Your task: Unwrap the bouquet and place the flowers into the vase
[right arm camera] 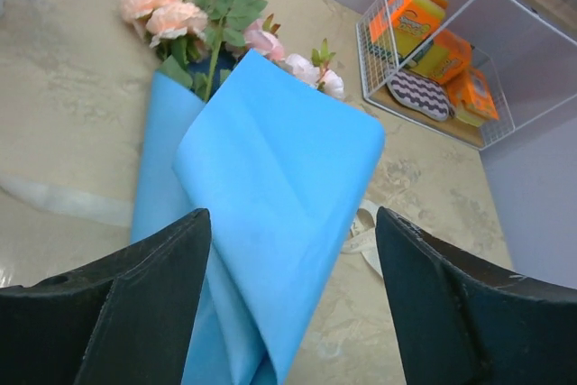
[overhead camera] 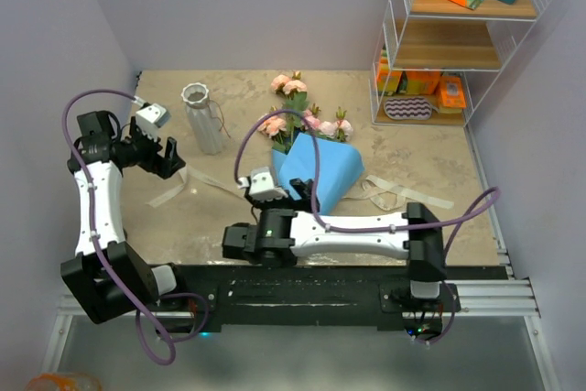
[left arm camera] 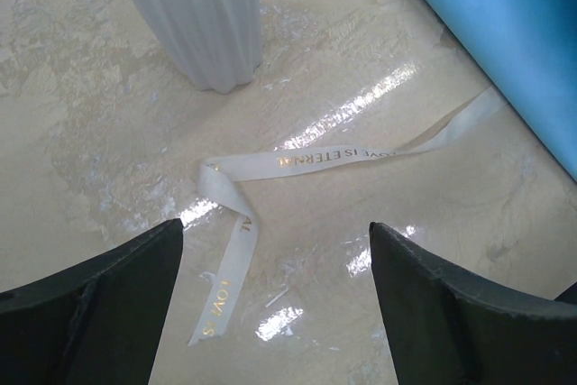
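The bouquet lies mid-table, its blue paper cone (overhead camera: pixel 316 176) loosely folded around pink roses (overhead camera: pixel 293 89) that poke out at the far end. The beige ribbon (overhead camera: pixel 179 191) is off the bouquet and lies flat on the table. My right gripper (right arm camera: pixel 290 214) is open, its jaws well above the near end of the blue paper (right arm camera: pixel 270 178), with roses (right arm camera: pixel 171 11) beyond. In the top view the right gripper (overhead camera: pixel 265 185) sits at the cone's near-left corner. The white ribbed vase (overhead camera: pixel 203 116) stands upright at the back left. My left gripper (overhead camera: pixel 165 157) hovers open, empty, over the ribbon (left arm camera: pixel 306 160), with the vase (left arm camera: pixel 203 15) ahead.
A white wire shelf rack (overhead camera: pixel 458 34) with orange boxes stands at the back right corner. Another stretch of beige ribbon (overhead camera: pixel 403 191) lies right of the bouquet. Walls close in the table at left, back and right. Blue paper (left arm camera: pixel 514 33) edges the left wrist view's upper right.
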You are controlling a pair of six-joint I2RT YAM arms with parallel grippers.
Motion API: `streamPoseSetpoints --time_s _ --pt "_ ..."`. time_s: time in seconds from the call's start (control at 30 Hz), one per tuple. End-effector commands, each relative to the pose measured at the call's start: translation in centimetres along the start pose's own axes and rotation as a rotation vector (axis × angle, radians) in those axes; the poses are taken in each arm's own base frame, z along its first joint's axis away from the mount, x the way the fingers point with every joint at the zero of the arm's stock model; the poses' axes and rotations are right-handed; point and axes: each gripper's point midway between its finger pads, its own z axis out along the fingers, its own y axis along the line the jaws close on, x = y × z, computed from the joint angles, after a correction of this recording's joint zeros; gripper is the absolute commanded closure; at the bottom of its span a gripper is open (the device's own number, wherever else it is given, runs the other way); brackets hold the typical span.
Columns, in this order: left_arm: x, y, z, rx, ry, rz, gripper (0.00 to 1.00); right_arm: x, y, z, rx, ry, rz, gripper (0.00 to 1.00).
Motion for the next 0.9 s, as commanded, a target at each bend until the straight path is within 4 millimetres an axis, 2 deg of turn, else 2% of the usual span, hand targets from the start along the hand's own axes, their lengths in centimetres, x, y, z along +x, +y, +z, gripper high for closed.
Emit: streamPoseSetpoints --time_s 0.0,0.03,0.13,0.17,0.23,0.27,0.33,0.43,0.47,0.5,0.57,0.6,0.7,0.73,0.77,0.87 --pt "-2.2 0.3 -0.7 0.006 -0.053 0.031 0.12 -2.9 -7.5 2.0 0.132 -0.12 0.151 0.21" --pt "-2.2 0.4 -0.7 0.006 -0.053 0.031 0.12 -3.4 -9.7 2.1 0.138 -0.104 0.214 0.2" --pt "-2.6 0.5 -0.8 0.007 -0.057 0.035 0.12 -3.8 -14.0 3.2 0.188 -0.071 0.331 0.15" --pt "-2.6 0.5 -0.8 0.01 -0.057 0.033 0.11 -4.8 -16.0 3.3 0.202 -0.067 0.392 0.14" --pt "-2.6 0.4 -0.7 0.018 -0.057 0.035 0.12 -6.3 -16.9 3.1 0.213 -0.069 0.385 0.1" --pt "-2.5 0.3 -0.6 0.021 -0.058 0.037 0.11 -7.8 -15.9 3.2 0.169 -0.046 0.345 0.09" --pt "-2.4 0.4 -0.6 0.022 -0.052 0.036 0.11 -9.0 -14.3 3.4 0.108 -0.062 0.3 0.07" --pt "-1.8 0.2 -0.5 0.027 -0.037 0.038 0.11 -10.2 -9.0 4.3 -0.055 -0.092 0.267 0.06" --pt "-1.7 0.1 -0.5 0.026 -0.035 0.04 0.11 -11.1 -8.3 4.4 -0.089 -0.074 0.284 0.06" --pt "-1.6 0.2 -0.5 0.02 -0.031 0.046 0.11 -10.6 -3.9 4.6 -0.198 -0.06 0.21 0.07" --pt "-1.4 0.2 -0.6 0.012 -0.028 0.052 0.11 -11.0 -1.1 4.7 -0.271 -0.063 0.167 0.07" --pt "-1.3 0.2 -0.6 0.009 -0.025 0.057 0.11 -9.8 1.7 4.9 -0.315 -0.043 0.105 0.05" --pt "-1.3 0.2 -0.9 0.002 -0.02 0.073 0.11 -8.2 1.9 6.0 -0.193 0.006 -0.061 0.01" --pt "-1.4 0.1 -1.0 0.002 -0.022 0.082 0.11 -6.4 2.3 6.8 -0.096 0.035 -0.147 0.01" --pt "-1.3 0.0 -1.0 0.003 -0.018 0.085 0.11 -5.7 1.5 6.7 -0.057 0.061 -0.197 0.01" --pt "-0.9 0.1 -0.7 0.006 -0.015 0.084 0.11 -4.2 0.7 6.8 -0.027 0.072 -0.201 0.01"
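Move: The blue wrapping paper lies ahead of the right hand: its middle is about 10 cm farther out, 5 cm to the right and 20 cm below. The flower heads are some 28 cm ahead and 5 cm right of that hand; the vase stands about 20 cm ahead and 18 cm to its left. The loose ribbon on the right is roughly 9 cm ahead and 26 cm right. From the left hand, the paper is about 33 cm right and nearly level in reach. The right hand, fingers pointing forward, swings up and right over the blue paper by about 12 cm each way, its left side tipping up some 20 degrees. It then doubles back about 17 cm to the left while drifting forward and sinking to its starting height, rolling back level and a little past, and finishes beside the paper's left edge, some 8 cm farther out than it began, with the already parted fingers spread fully. ##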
